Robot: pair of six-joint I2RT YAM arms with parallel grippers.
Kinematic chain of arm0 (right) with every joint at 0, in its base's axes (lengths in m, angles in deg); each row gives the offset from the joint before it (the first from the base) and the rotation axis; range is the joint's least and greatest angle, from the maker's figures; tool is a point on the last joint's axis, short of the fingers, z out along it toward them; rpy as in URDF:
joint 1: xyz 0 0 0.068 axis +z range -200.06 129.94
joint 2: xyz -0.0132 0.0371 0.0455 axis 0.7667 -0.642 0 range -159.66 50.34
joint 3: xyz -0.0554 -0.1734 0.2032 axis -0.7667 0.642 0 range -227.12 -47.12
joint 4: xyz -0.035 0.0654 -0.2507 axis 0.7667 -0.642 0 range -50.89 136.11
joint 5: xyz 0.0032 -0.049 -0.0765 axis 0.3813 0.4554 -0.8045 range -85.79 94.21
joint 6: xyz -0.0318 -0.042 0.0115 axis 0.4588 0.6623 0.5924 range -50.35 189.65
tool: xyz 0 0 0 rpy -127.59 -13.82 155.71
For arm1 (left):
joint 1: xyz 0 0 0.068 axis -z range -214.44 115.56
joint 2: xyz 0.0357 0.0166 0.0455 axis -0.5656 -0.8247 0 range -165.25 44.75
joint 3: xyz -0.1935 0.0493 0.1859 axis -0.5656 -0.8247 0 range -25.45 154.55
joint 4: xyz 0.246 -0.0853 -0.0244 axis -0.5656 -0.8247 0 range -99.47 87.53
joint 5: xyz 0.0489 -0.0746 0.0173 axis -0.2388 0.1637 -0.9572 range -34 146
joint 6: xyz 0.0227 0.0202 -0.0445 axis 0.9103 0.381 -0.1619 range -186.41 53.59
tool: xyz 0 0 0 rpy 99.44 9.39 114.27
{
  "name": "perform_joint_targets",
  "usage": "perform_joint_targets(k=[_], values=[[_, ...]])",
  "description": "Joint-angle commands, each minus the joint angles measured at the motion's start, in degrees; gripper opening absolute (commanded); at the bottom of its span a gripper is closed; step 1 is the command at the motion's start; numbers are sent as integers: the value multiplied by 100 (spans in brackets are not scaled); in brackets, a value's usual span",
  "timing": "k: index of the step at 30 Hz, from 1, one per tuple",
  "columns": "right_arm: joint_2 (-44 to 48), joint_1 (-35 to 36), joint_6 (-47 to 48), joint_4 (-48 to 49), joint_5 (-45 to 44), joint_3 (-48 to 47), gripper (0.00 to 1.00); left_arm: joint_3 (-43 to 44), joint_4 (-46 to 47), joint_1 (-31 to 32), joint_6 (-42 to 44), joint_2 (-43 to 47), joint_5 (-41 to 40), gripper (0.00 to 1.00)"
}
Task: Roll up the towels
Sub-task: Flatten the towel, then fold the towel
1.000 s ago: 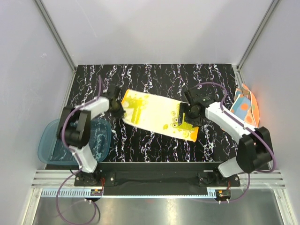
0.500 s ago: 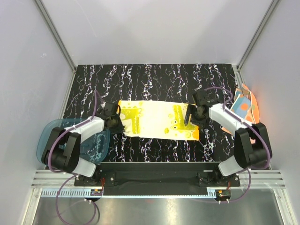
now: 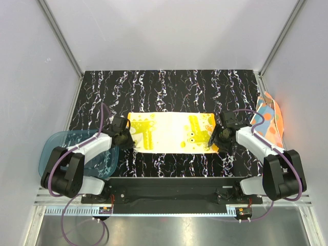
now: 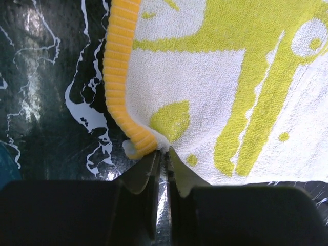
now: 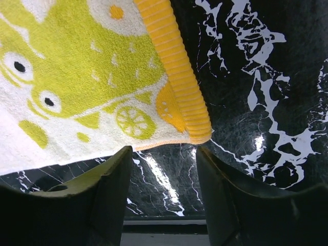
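Note:
The yellow towel (image 3: 169,132) lies flat and spread out in the middle of the black marbled table, long side left to right. My left gripper (image 3: 129,142) sits low at its near left corner. In the left wrist view the jaws (image 4: 164,152) stand only a narrow slit apart, and the orange-banded corner (image 4: 134,137) curls up against their tips. My right gripper (image 3: 211,139) is at the near right corner, open, with bare table between its fingers (image 5: 164,151) and the towel's corner (image 5: 197,130) just beyond the tips. The orange towel (image 3: 267,119) with blue patches lies crumpled at the far right.
A translucent blue tray (image 3: 54,151) sits at the near left, partly under the left arm. White walls (image 3: 41,77) close in the table on three sides. The black rail (image 3: 164,180) of the arm bases runs along the near edge.
The yellow towel went from skewed to square, drawn toward the near edge. Both grippers came nearer, the right one also down. The left jaws eased apart; the right jaws narrowed.

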Motion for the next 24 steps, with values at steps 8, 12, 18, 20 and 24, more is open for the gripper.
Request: perform_joint_targets(k=[8, 12, 18, 20, 24], values=[[33, -402, -576, 454, -338, 393, 58, -51, -453, 20, 88, 351, -145, 12], [33, -472, -647, 620, -304, 560, 58, -33, -427, 20, 114, 316, -171, 12], [-187, -472, -567, 831, 144, 710, 43, 11, -366, 20, 140, 167, -145, 11], [-117, -472, -585, 928, 354, 815, 36, 11, -348, 20, 141, 140, -145, 11], [138, -472, -629, 789, 707, 763, 10, 55, -356, 20, 149, 105, -145, 10]])
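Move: The yellow towel's near right corner lies about 2 cm to the right of the open right gripper, 1 cm ahead and 3 cm below; the towel's middle is roughly 18 cm to this gripper's left and 6 cm ahead. The dotted towel is some 24 cm to its right and 11 cm ahead. The left gripper already holds the near left corner; from it the near right corner is about 35 cm to the right, level with it fore and aft, and 1 cm lower. Lower the right gripper about 2.5 cm onto the yellow towel's near right corner, easing it some 2 cm to the right and turning it 10 degrees clockwise; then bring it back left by nearly as much while the fingers close and pinch the corner. Meanwhile keep the left grip and draw the near left corner back 1.5 cm. ##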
